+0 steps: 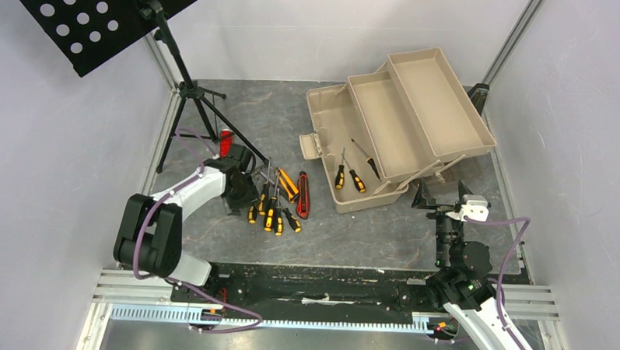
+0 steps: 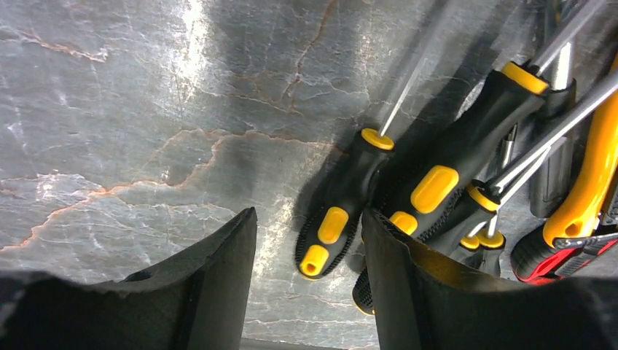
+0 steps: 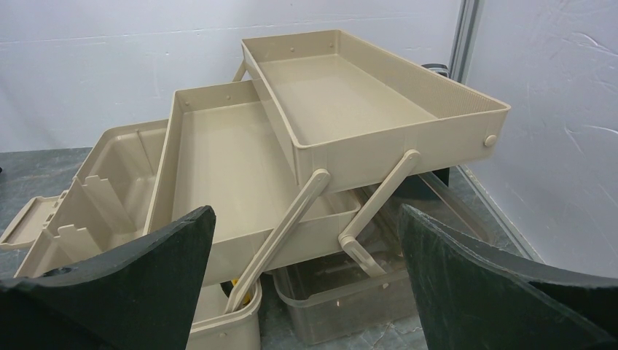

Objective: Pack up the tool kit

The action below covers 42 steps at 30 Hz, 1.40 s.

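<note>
The tan toolbox [image 1: 402,116] stands open at the back right with both trays [image 3: 342,95] folded out. Three screwdrivers [image 1: 348,179] lie in its base. A pile of yellow-and-black screwdrivers [image 1: 272,214] lies on the floor left of centre, beside an orange knife [image 1: 289,184] and a red knife [image 1: 303,195]. My left gripper [image 1: 241,197] is down at the pile's left edge. In the left wrist view the left gripper [image 2: 307,215] is open, with one screwdriver handle [image 2: 334,230] between the fingers and gaps on both sides. My right gripper [image 1: 441,197] [image 3: 306,211] is wide open, empty, facing the toolbox's near side.
A black music stand on a tripod [image 1: 189,89] fills the back left. A red bar-shaped piece [image 1: 226,143] lies at its foot. A clear plastic tub [image 3: 350,299] sits under the toolbox's tray arms. Walls and metal rails close in the floor.
</note>
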{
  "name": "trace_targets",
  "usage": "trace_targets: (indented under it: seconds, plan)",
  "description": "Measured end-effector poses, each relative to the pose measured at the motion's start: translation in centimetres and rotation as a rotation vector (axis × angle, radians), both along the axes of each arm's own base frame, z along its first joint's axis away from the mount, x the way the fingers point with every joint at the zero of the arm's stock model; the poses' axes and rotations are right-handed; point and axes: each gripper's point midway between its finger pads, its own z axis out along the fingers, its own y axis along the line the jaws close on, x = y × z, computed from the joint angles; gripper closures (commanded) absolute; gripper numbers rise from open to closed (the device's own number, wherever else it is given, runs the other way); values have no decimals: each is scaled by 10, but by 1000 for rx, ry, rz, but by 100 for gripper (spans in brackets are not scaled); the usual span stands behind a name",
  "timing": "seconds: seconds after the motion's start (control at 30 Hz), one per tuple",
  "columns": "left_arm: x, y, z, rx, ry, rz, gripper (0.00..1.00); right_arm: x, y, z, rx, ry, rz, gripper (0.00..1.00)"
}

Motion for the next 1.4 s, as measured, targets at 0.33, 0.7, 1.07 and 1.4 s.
trace_targets:
  seconds: [0.33,0.7,1.07,1.4]
  plan:
    - [0,-6,-15,-35,25,-13,77,0,0,0,0,1,0,2]
    - [8,-20,23,-132,-105,-33,96,0,1,0,0,0,3,2]
    - [40,-102,123,-410,-405,-144,96,0,1,0,2,-2,4,2]
    - [52,-198,141,-569,-441,-264,95,0,1,1,2,-3,5,2]
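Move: A screwdriver, the outermost on the left of the pile, lies with its black-and-yellow handle almost between the left hand's open fingers, about 1 cm to the right and 2 cm below. A larger screwdriver sits beside it, some 4 cm right and 2 cm ahead of the hand. The yellow knife is about 12 cm right and 8 cm ahead, the red knife 16 cm right and 6 cm ahead. From the right hand, the outermost screwdriver is roughly 53 cm left, level fore and aft, and 23 cm lower. The left fingers shut on the handle of the outermost screwdriver after sinking some 1.5 cm around it, and pinch it. The hand then lifts about 15 cm and sweeps some 20 cm right and 5 cm forward, towards the toolbox's lower compartment, tilting roughly 40 degrees so the fingers point out to the right and forward. ##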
